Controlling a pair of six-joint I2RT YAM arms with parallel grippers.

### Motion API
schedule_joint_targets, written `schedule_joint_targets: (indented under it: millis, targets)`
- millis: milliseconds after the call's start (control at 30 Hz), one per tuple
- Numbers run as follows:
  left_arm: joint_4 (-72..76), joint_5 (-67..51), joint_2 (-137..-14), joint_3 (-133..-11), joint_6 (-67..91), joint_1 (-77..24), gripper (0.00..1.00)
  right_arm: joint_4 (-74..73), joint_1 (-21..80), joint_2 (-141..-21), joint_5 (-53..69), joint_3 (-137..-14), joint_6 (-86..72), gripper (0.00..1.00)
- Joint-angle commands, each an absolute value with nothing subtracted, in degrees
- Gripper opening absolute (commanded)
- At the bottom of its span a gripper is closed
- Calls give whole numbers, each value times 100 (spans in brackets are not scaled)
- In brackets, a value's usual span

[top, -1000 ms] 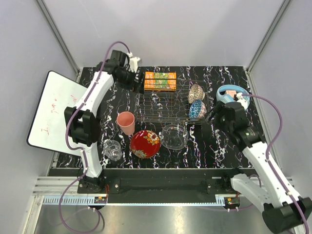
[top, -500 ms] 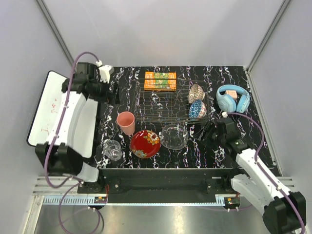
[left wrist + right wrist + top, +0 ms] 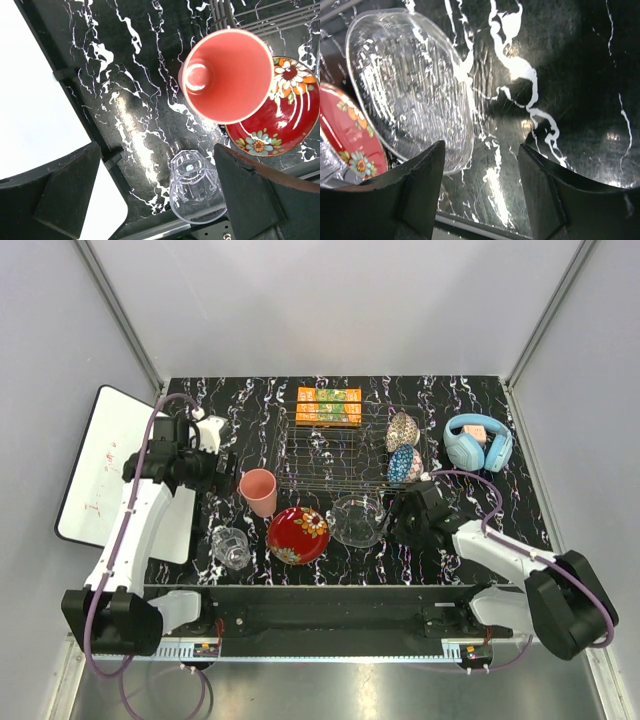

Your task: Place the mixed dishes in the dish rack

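The dish rack (image 3: 335,455) stands at the back middle, with the small beige patterned bowl (image 3: 402,430) and the blue patterned bowl (image 3: 404,464) on edge at its right end. In front of it sit the pink cup (image 3: 259,491), small clear glass cup (image 3: 230,546), red floral bowl (image 3: 298,535) and clear bowl (image 3: 357,521). My left gripper (image 3: 222,472) hangs open left of the pink cup (image 3: 227,75), above the glass cup (image 3: 196,186). My right gripper (image 3: 480,192) is open and low at the clear bowl's (image 3: 410,85) right rim, holding nothing.
An orange-green box (image 3: 328,406) lies behind the rack. Light-blue headphones (image 3: 478,442) rest at the back right. A flat white board (image 3: 105,465) hangs over the table's left edge, partly under my left arm. The red bowl (image 3: 350,135) touches the clear bowl's left side.
My left arm swung from the back by the box out to the left and forward, ending beside the pink cup. My right arm dropped from the rack's right end to the clear bowl.
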State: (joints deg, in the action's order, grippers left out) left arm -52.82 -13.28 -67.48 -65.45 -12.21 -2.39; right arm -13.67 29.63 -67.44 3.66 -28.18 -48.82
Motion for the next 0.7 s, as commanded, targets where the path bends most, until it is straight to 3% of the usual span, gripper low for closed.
schedule_joint_targets:
  millis: [0, 400, 567, 667]
  targets:
    - [-4781, -1134, -6328, -6495, -1283, -211, 99, -905, 3006, -6978, 26, -3093, -4983, 66]
    - [-4360, -1143, -5924, -5775, -1187, -167, 99, -940, 3085, -7655, -343, -3357, -5168, 59]
    - [-4307, -1028, -5941, -5678, -1081, -158, 99, -1397, 3357, -8146, -712, -3779, -5265, 44]
    - [-4272, -906, -5854, -5555, -1055, -150, 99, -1538, 3463, -8200, -773, -3876, -5273, 42]
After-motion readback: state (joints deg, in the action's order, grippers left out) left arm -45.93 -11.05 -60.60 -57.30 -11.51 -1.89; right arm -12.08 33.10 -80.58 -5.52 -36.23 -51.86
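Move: The clear glass dish lies flat with its middle about 7 cm left of the right hand, roughly 1 cm ahead and 2 cm below it; its right rim already passes between the open fingers. The red flowered plate is some 20 cm to the left and 2 cm back, while the blue plate stands in the rack about 12 cm ahead and 1 cm to the right. From the left hand, the glass dish is roughly 28 cm right, 5 cm back and 17 cm lower. The right hand slides forward about 3.5 cm beside the glass dish's right edge, sinking a little over 1 cm, and only at the end eases about 1 cm left towards the dish's middle. Its fingers, pointing steeply down on either side of the rim, narrow from about two-thirds open to under half, mostly late in the reach, one finger over the inside of the dish and one outside; no pinch on the glass can be made out yet. ##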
